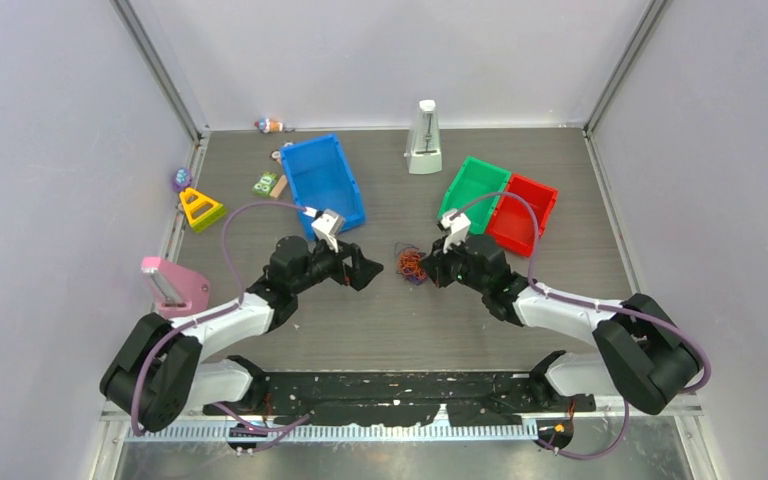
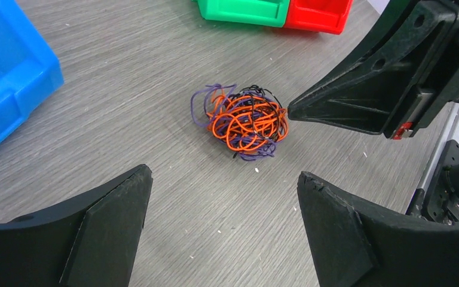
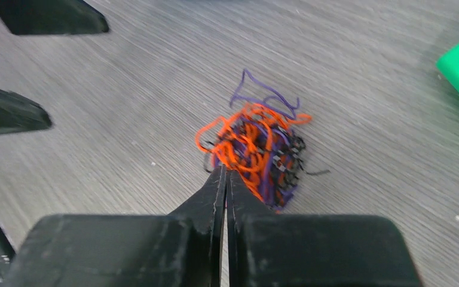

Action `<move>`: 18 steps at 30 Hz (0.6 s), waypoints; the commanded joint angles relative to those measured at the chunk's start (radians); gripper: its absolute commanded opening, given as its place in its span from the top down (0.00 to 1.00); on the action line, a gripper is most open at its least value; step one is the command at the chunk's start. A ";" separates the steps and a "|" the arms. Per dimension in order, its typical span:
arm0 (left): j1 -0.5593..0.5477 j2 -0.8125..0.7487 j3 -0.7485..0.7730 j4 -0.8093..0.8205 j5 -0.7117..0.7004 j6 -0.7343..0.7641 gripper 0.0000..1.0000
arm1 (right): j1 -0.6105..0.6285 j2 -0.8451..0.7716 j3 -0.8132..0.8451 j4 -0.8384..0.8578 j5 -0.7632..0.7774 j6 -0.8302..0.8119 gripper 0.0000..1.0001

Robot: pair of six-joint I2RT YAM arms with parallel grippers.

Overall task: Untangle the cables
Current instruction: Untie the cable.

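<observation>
The cables (image 1: 410,264) are a small knotted clump of orange, purple and black strands on the grey table, midway between both arms. In the left wrist view the cables (image 2: 242,121) lie ahead of my left gripper (image 2: 224,173), which is wide open with only bare table between its fingers. My left gripper (image 1: 365,272) stops a little left of the clump. My right gripper (image 3: 225,170) is shut, its tips pinched together at the near edge of the cables (image 3: 257,149), just short of and above the strands. Its tip, as the left wrist view shows, hovers by the clump's right side.
A blue bin (image 1: 322,180) stands behind the left gripper. Green (image 1: 472,190) and red (image 1: 525,212) bins stand behind the right gripper. A white metronome (image 1: 423,138) is at the back, with a yellow triangle toy (image 1: 200,208) and a pink object (image 1: 172,285) at left.
</observation>
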 commanded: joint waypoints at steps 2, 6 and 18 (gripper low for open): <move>-0.016 0.007 -0.001 0.127 0.020 0.013 0.08 | 0.016 -0.044 0.028 0.173 -0.111 0.042 0.95; -0.019 0.020 0.015 0.107 0.010 0.030 0.08 | 0.017 -0.017 -0.018 0.328 -0.221 0.086 0.93; -0.055 0.070 0.103 -0.047 -0.073 0.087 0.09 | 0.015 -0.198 -0.133 0.243 0.098 0.057 0.21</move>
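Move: The tangled cables lie just past the right fingertips, about 4 cm ahead, 3 cm left and 4 cm below. The green bin is about 16 cm farther out than the cables and 14 cm to their right; the blue bin is some 18 cm farther out and 20 cm to their left. From the left hand, the cables are about 5 cm ahead, 8 cm right and 8 cm below. Lift the nearly shut right gripper up and away from the tangled cables by about 5 cm, easing left and slightly back, and tip its fingers up some 10 degrees. As it nears the top, open the fingers wide, then let the hand swing back about 2 cm to the right. Bring no strand along. ##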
